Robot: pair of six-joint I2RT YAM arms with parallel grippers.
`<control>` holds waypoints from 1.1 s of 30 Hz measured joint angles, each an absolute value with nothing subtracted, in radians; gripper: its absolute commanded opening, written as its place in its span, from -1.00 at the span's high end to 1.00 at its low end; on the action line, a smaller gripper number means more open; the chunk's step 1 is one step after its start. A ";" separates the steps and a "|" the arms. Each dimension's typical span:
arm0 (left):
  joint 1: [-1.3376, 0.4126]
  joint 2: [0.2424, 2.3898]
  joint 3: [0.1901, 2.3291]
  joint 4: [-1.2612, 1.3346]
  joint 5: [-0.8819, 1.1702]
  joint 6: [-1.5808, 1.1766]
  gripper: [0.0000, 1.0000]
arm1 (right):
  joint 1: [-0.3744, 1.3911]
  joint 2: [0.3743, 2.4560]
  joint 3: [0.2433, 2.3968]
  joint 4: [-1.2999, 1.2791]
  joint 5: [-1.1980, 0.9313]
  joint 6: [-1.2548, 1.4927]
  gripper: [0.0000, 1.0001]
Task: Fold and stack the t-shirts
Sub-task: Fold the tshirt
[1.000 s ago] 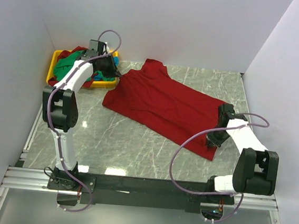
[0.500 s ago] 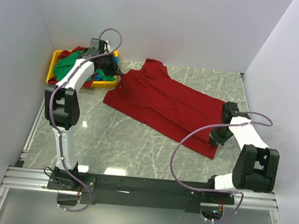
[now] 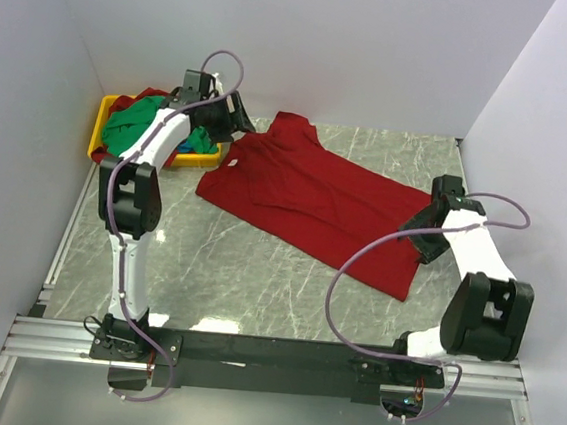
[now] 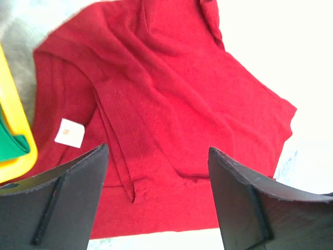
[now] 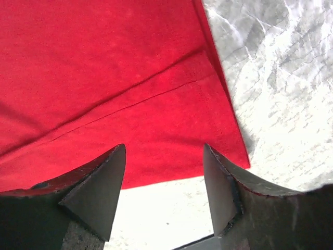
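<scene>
A deep red t-shirt (image 3: 315, 200) lies spread across the marble table (image 3: 238, 268), its white neck label (image 4: 69, 133) showing near the collar. More t-shirts, green (image 3: 131, 123), blue and red, are heaped in the yellow tray (image 3: 101, 130) at the back left. My left gripper (image 3: 240, 120) hovers open above the shirt's collar end, nothing between its fingers (image 4: 62, 198). Near the shirt's lower right hem (image 5: 171, 88), my right gripper (image 3: 420, 236) is open too, its jaws over the cloth just inside its edge.
White walls close in the table at the back, left and right. The yellow tray's rim (image 4: 15, 125) lies just left of the shirt's collar end. Bare marble (image 5: 270, 67) shows beyond the shirt's hem corner.
Both grippers have opened and let go of the red shirt. The left one moved a little to the right; the right one drew back to the right. The shirt now lies flat.
</scene>
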State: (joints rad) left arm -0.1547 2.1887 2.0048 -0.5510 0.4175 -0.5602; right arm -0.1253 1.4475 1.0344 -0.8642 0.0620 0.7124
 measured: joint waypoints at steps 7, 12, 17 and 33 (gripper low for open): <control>-0.164 2.104 1.788 -0.506 0.422 -0.550 -0.69 | -0.115 1.279 0.984 -0.820 0.026 0.731 -0.36; -0.163 2.083 1.674 -0.474 0.422 -0.538 -0.70 | -0.081 1.238 0.870 -0.765 -0.033 0.735 -0.35; -0.163 2.083 1.631 -0.460 0.422 -0.531 -0.71 | -0.061 1.296 0.802 -0.712 -0.094 0.735 -0.35; -0.211 2.074 1.468 -0.360 0.373 -0.466 -0.71 | -0.070 1.522 0.803 -0.616 -0.190 0.717 -0.44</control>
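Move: From the left hand, the t-shirt's near edge by its left end lies about 13 cm back, 1 cm left and 16 cm below; the shirt's tag is 2 cm back and 2 cm left, the yellow bin some 5 cm ahead and 20 cm left. From the right hand, the nearest stretch of that edge to grip is roughly 7 cm back, 7 cm left and 8 cm down, the near right corner about 9 cm back and 2 cm left. Fingers open, left sinks 12 cm while drawing back 9; right rises, then descends leftward, towards the near edge. ##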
